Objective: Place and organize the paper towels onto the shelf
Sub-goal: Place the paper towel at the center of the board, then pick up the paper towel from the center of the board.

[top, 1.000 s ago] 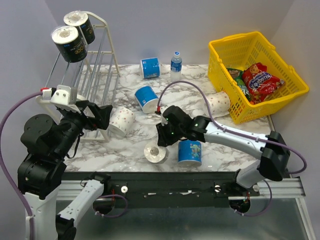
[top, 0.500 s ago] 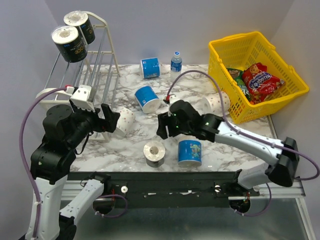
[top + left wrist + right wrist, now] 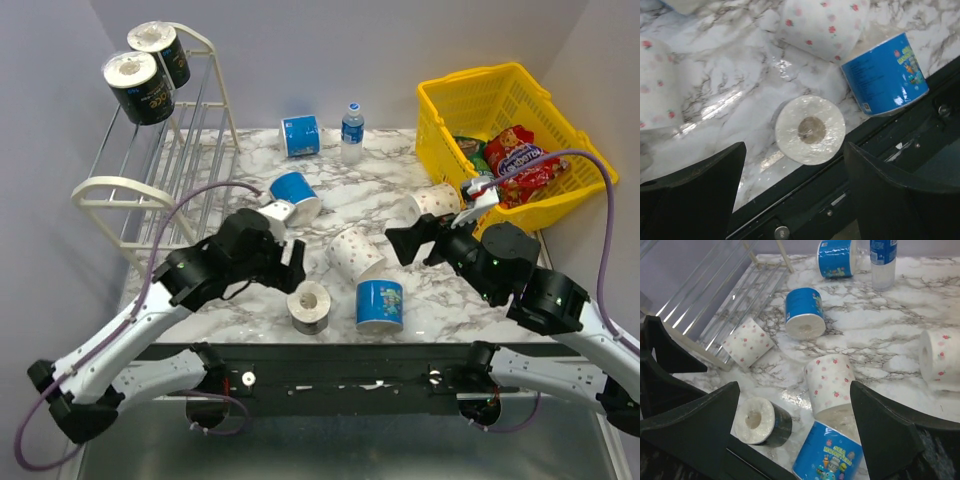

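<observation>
The white shelf [image 3: 150,170] stands at the far left with two black paper towels [image 3: 140,88] on its top tier. Blue rolls [image 3: 293,195], [image 3: 380,305] and dotted white rolls [image 3: 357,253], [image 3: 435,202] lie on the marble. A black roll [image 3: 310,305] stands on end at the front edge. My left gripper [image 3: 288,264] hangs open just above that black roll [image 3: 811,130], touching nothing. My right gripper [image 3: 420,240] is open and empty, right of the middle dotted roll [image 3: 832,382]. Another dotted roll [image 3: 747,342] lies by the shelf's foot.
A yellow basket [image 3: 470,80] with snack bags sits at the far right. A small water bottle [image 3: 352,130] stands at the back beside a blue roll [image 3: 300,135]. The black front rail runs just in front of the upright black roll.
My right gripper opened and drew back to the right, leaving a dotted roll lying in the middle. My left arm swung from the shelf to over the black roll.
</observation>
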Robot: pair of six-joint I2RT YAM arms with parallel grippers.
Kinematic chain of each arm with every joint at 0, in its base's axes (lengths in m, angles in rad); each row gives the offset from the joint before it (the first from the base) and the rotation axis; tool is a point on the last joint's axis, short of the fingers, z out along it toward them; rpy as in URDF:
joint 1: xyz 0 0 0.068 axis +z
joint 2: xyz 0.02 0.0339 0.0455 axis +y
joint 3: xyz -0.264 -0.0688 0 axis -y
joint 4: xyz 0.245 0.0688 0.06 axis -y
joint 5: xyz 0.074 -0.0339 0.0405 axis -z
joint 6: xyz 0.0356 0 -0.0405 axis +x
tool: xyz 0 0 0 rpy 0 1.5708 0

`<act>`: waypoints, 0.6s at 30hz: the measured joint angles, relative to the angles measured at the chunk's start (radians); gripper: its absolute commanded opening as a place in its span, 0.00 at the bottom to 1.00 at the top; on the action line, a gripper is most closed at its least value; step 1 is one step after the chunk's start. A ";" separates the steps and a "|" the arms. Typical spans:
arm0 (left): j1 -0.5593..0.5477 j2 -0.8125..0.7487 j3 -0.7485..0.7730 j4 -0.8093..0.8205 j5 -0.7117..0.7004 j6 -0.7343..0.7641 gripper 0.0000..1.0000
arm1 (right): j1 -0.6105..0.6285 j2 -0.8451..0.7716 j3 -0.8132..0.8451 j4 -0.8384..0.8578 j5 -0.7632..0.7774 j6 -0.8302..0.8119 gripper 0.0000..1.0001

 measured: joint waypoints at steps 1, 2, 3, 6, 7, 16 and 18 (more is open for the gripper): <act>-0.086 0.037 0.001 0.016 -0.042 -0.016 0.90 | 0.000 -0.018 -0.014 -0.003 0.009 0.003 1.00; -0.157 0.075 0.004 0.032 -0.072 -0.030 0.90 | 0.000 -0.026 -0.022 -0.008 0.014 0.006 1.00; -0.209 0.105 0.008 0.039 -0.092 -0.037 0.90 | 0.000 -0.038 -0.031 -0.016 0.019 0.011 1.00; -0.337 0.187 0.009 0.063 -0.153 -0.068 0.90 | 0.000 -0.072 -0.060 -0.048 0.026 0.027 1.00; -0.365 0.210 0.008 0.069 -0.167 -0.079 0.90 | 0.000 -0.090 -0.069 -0.056 0.028 0.031 1.00; -0.481 0.330 -0.001 0.106 -0.282 -0.133 0.90 | 0.000 -0.258 -0.099 -0.081 0.062 0.047 1.00; -0.484 0.344 -0.005 0.113 -0.313 -0.134 0.90 | 0.000 -0.269 -0.099 -0.084 0.064 0.047 1.00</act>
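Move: The dark-sided paper towel roll stands on end nearly under the open left hand, about 4 cm to its right, 1 cm back and some 15 cm below. At the same level, the blue-wrapped roll is about 15 cm to the right of the dark roll and the middle spotted roll 12 cm ahead and 10 cm right of it; the left spotted roll lies roughly 15 cm ahead and 11 cm left of the hand. From the right hand the dark roll is about 17 cm left, 2 cm back, 26 cm below. Still clear of the dark roll, the left hand closes in on it by swinging about 9 cm right and sinking 7 cm, drawing back some 4 cm as well, and so ends off the roll's right side, fingers wide open. Its left side rolls up while the hand turns a little clockwise. The empty right hand, also open, backs off 6 cm to the right and 3 cm back. ##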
